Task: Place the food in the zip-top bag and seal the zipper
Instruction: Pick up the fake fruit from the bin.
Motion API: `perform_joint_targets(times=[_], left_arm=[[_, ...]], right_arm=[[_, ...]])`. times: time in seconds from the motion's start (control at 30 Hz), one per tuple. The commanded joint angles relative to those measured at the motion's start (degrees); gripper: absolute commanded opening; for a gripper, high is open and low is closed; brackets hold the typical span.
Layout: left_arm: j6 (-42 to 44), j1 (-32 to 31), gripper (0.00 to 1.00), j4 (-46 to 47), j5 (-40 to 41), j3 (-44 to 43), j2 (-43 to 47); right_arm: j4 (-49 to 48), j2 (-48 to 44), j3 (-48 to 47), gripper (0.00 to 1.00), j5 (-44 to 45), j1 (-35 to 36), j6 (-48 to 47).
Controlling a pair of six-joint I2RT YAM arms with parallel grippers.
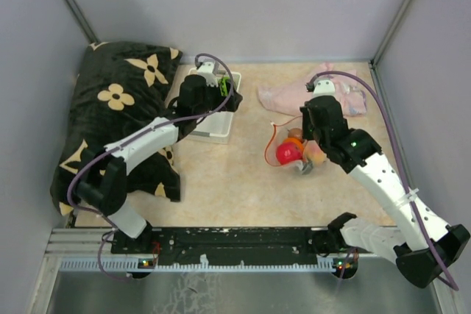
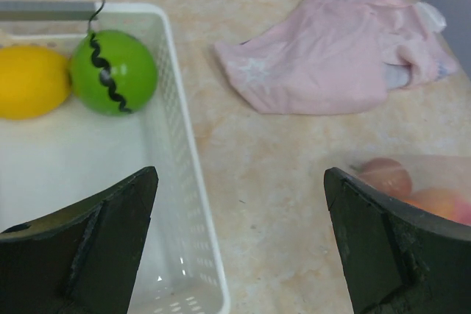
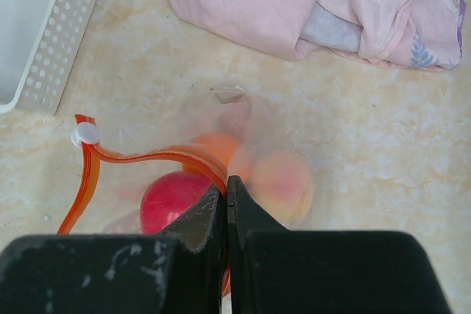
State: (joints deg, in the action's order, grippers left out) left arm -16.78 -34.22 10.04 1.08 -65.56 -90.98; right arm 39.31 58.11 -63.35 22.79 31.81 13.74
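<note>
The clear zip-top bag lies mid-table and holds a red fruit, an orange one and a peach one. My right gripper is shut on the bag's red-orange zipper strip; in the top view it is at the bag. My left gripper is open and empty, straddling the right wall of the white basket. A yellow fruit and a bright green one lie in the basket. In the top view the left gripper hovers over the basket.
A pink cloth lies at the back right, also in the wrist views. A black flowered cushion fills the left side. Grey walls enclose the table.
</note>
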Motion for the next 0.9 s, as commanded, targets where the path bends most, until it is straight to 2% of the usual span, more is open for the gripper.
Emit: perform_joint_targets(times=[0.0,0.3,0.43,0.87], left_arm=[[-4.87,4.82,1.00,-2.27,0.99,-5.41,-6.07],[-8.89,11.86,1.00,-6.24,0.56,-17.86,-20.53],[-11.25,14.57,1.00,-5.98,-2.97,-22.27,-25.35],[-12.40,15.32,0.99,-3.63,-12.45,-30.71,-36.09]], right_arm=[[-3.78,-1.72,-0.26,0.00,0.40,-0.41,0.24],[-5.04,-1.51,0.12,0.00,-0.52,-0.43,-0.47],[-5.30,-0.93,0.16,0.01,-0.49,-0.32,-0.89],[-6.41,0.75,0.98,0.02,0.05,-0.36,-1.68]])
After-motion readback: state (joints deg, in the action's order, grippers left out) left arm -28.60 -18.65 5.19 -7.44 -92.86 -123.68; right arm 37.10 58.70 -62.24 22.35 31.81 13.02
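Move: The green watermelon in the far right corner of the bin lies about 18 cm ahead of the left gripper, 2 cm to its left and 17 cm below it. The lemon sits some 7 cm to the left of the watermelon, about 1 cm farther out. The bin's middle is roughly 12 cm ahead of the left gripper and 8 cm to its left, 19 cm down. From the right gripper, the watermelon is about 30 cm ahead, 23 cm left and 20 cm below. Bring the left gripper about 16 cm forward over the bin towards the watermelon, sinking some 10 cm as it goes. Let it swing left on the way, then ease a couple of centimetres back right near the end. Tip the fingers about 15 degrees further down, turn them slightly counter-clockwise, and keep them wide open, without closing on the fruit. ##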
